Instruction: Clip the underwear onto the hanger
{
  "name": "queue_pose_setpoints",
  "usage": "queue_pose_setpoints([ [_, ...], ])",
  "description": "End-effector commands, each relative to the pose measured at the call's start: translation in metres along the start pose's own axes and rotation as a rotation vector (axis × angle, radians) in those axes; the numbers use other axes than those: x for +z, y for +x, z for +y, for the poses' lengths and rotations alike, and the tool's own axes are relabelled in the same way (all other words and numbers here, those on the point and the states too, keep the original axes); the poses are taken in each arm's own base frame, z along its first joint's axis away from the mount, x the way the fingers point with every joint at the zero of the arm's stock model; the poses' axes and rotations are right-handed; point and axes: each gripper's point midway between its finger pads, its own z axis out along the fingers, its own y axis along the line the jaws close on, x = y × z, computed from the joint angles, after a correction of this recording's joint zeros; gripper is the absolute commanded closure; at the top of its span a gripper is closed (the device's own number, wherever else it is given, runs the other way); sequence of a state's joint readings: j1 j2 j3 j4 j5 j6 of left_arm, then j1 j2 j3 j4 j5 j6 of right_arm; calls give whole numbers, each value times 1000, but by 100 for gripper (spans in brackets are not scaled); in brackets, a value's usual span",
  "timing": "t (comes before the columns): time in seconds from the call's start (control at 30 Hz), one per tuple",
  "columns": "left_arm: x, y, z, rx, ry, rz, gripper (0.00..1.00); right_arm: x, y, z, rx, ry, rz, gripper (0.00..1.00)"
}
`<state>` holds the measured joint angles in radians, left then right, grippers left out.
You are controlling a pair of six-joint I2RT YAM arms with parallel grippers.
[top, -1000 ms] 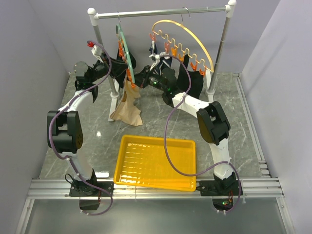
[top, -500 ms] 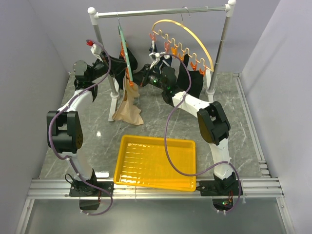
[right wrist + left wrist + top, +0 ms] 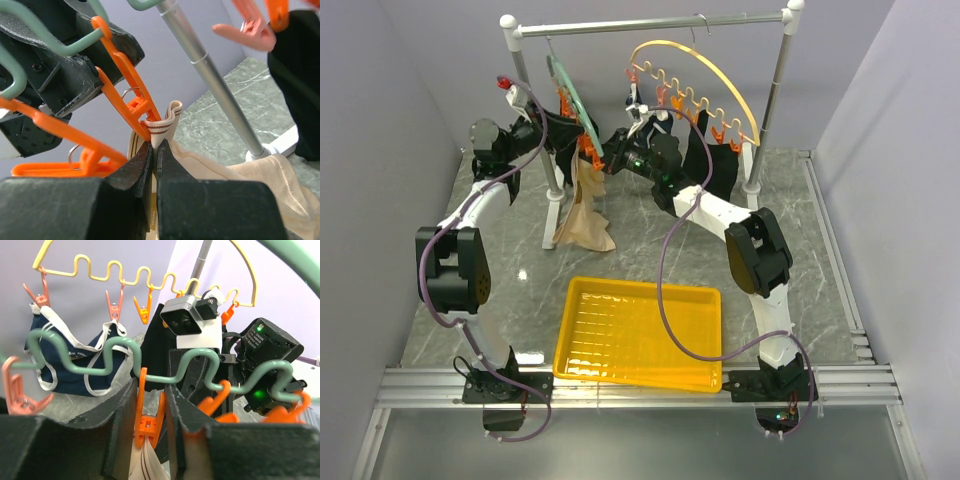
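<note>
The green hanger (image 3: 570,92) hangs from the rack rail, its wavy wire (image 3: 107,347) carrying orange clips. One orange clip (image 3: 147,422) bites the striped waistband of the beige underwear (image 3: 582,215), which hangs down to the table. My left gripper (image 3: 150,390) straddles that clip from both sides, with its fingers against the clip's handles. My right gripper (image 3: 155,147) is shut on the underwear's (image 3: 235,175) waistband just below the clip. In the top view both grippers meet at the hanger, left gripper (image 3: 572,145) and right gripper (image 3: 610,160).
A yellow arc hanger (image 3: 705,70) on the same rail holds black garments (image 3: 710,165) and a navy white-trimmed brief (image 3: 65,365). A yellow tray (image 3: 640,330) lies in front of the arms. The rack's left post (image 3: 215,80) stands close to the underwear.
The green hanger has swung and tilted to the right, and the underwear hangs slightly straighter. My left jaws have eased a little around the clip. My right gripper stays shut.
</note>
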<state>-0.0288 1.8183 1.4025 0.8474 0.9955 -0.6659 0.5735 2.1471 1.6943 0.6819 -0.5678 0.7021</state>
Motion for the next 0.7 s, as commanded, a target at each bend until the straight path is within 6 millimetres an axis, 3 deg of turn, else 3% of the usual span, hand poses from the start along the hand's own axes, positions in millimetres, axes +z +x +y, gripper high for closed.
queue_pose_setpoints([
  [0.0,5,-6,7,18,-10,-11,67,2,-78,59,-108,-116,-176,100],
  [0.33,8,-14,9,28,-11,-25,60,3,-85,56,-112,-109,-185,100],
  [0.63,7,-19,6,37,-7,-33,41,2,-87,47,-112,-87,-185,100],
  [0.67,7,-21,5,43,-6,-37,35,1,-87,45,-111,-84,-185,100],
])
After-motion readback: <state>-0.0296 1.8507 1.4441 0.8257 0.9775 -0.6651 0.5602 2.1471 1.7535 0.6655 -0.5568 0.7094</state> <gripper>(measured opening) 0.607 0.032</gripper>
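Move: The orange clip, its jaws already on the beige waistband, has its middle about 2 cm below the left hand point and 1 cm to the right, level fore and aft; from the right hand, which pinches the waistband just under the jaws, it is some 3 cm up, 2 cm left and 1 cm forward. From the left hand, the next orange clip is about 4 cm back, 1 cm right and 2 cm down, and a pink clip some 7 cm ahead, 1 cm left and 2 cm down. The left fingers, still around the clip's handles, spread to about twice their gap and let the clip go, while that hand creeps roughly 1 cm forward, rising a little and sinking back, without turning. Meanwhile the right hand keeps its shut pinch on the waistband and carries it steadily up about 2.5 cm, with a slight forward drift at the end, so the cloth stays up under the clip. ##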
